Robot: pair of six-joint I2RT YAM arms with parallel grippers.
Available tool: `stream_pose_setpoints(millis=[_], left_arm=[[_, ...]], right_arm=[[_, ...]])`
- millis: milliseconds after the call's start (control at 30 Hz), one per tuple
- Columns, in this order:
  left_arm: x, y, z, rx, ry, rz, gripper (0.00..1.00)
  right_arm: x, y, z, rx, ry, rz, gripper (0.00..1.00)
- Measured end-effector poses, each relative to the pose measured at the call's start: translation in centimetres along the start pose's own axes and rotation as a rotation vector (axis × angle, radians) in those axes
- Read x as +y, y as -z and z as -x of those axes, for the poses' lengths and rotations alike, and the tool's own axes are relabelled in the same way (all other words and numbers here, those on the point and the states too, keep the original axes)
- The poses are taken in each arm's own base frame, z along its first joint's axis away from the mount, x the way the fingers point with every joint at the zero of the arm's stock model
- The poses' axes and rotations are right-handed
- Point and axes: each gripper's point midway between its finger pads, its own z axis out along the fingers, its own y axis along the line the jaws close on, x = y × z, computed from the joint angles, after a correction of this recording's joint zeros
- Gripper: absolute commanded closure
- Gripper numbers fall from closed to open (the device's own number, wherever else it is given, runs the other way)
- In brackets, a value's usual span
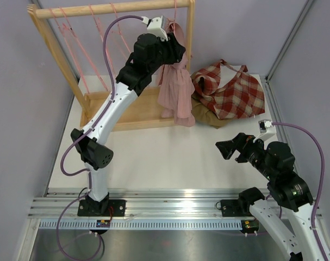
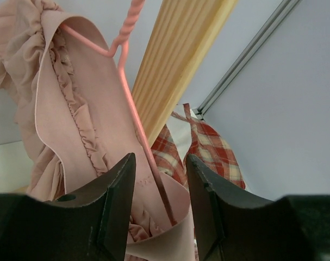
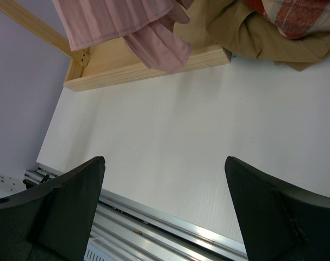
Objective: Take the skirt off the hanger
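A pale pink ruffled skirt [image 1: 175, 92] hangs on a pink wire hanger [image 2: 126, 87] at the right end of the wooden rack [image 1: 116, 8]. My left gripper [image 1: 178, 48] is raised to the skirt's top. In the left wrist view its jaws [image 2: 160, 157] straddle the hanger's sloping wire and the skirt's waistband [image 2: 175, 239], with a gap on each side of the wire. The skirt's hem [image 3: 154, 46] drapes onto the rack's base. My right gripper [image 1: 230, 148] hovers high over the table, wide open [image 3: 165, 160] with nothing between its fingers.
Several bare pink hangers [image 1: 94, 27] hang along the rack's rail. A red plaid garment [image 1: 232, 89] lies heaped on a tan cloth [image 1: 205, 115] right of the rack. The rack's right post [image 2: 175, 60] stands just behind the hanger. An aluminium rail [image 1: 175, 209] borders the near edge.
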Motion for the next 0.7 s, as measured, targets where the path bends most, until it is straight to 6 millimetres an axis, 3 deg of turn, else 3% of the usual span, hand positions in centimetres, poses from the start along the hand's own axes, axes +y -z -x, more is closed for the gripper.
stream_pose_setpoints(millis=[33, 133, 167, 367, 500, 567, 700], left_arm=[[0.2, -0.2, -0.3, 0.006, 0.000, 0.005, 0.55], [0.5, -0.5, -0.9, 0.018, 0.003, 0.016, 0.93], [0.6, -0.5, -0.9, 0.018, 0.005, 0.020, 1.00], [2.0, 0.1, -0.7, 0.031, -0.013, 0.101, 1.00], [2.3, 1.8, 0.6, 0.028, -0.042, 0.142, 1.00], [2.1, 3.3, 1.8, 0.013, -0.055, 0.152, 1.00], [0.9, 7.6, 6.4, -0.078, -0.060, 0.148, 1.00]], right_arm=[[0.0, 0.0, 0.0, 0.000, 0.000, 0.000, 0.01], [0.0, 0.0, 0.0, 0.000, 0.000, 0.000, 0.01], [0.0, 0.0, 0.0, 0.000, 0.000, 0.000, 0.00], [0.0, 0.0, 0.0, 0.000, 0.003, 0.001, 0.00], [0.1, -0.2, 0.0, 0.007, 0.004, 0.006, 0.01], [0.4, -0.9, 0.0, 0.025, 0.001, 0.018, 0.01], [2.3, -3.1, 1.0, 0.065, -0.006, 0.078, 0.01]])
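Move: Between the left hand's half-open fingers lies the pink hanger's near arm, about 1 cm ahead of the hand point. The pink skirt on the hanger has its middle about 17 cm below, 2 cm ahead and 1 cm left; the rack's right post stands 6 cm ahead and 6 cm right, and the checked skirt 10 cm ahead, 26 cm right and 33 cm below. From the right hand the pink skirt is some 30 cm ahead and 16 cm left, about level. Sinking barely 2 cm, the left hand shuts its fingers on the hanger's pink arm, then carries it left, up and back towards the robot, about 7 cm to the left and 7 cm up from the low point, turning slightly counter-clockwise. Late on, the open right hand sets off forward and left towards the skirt, about 4 cm. ##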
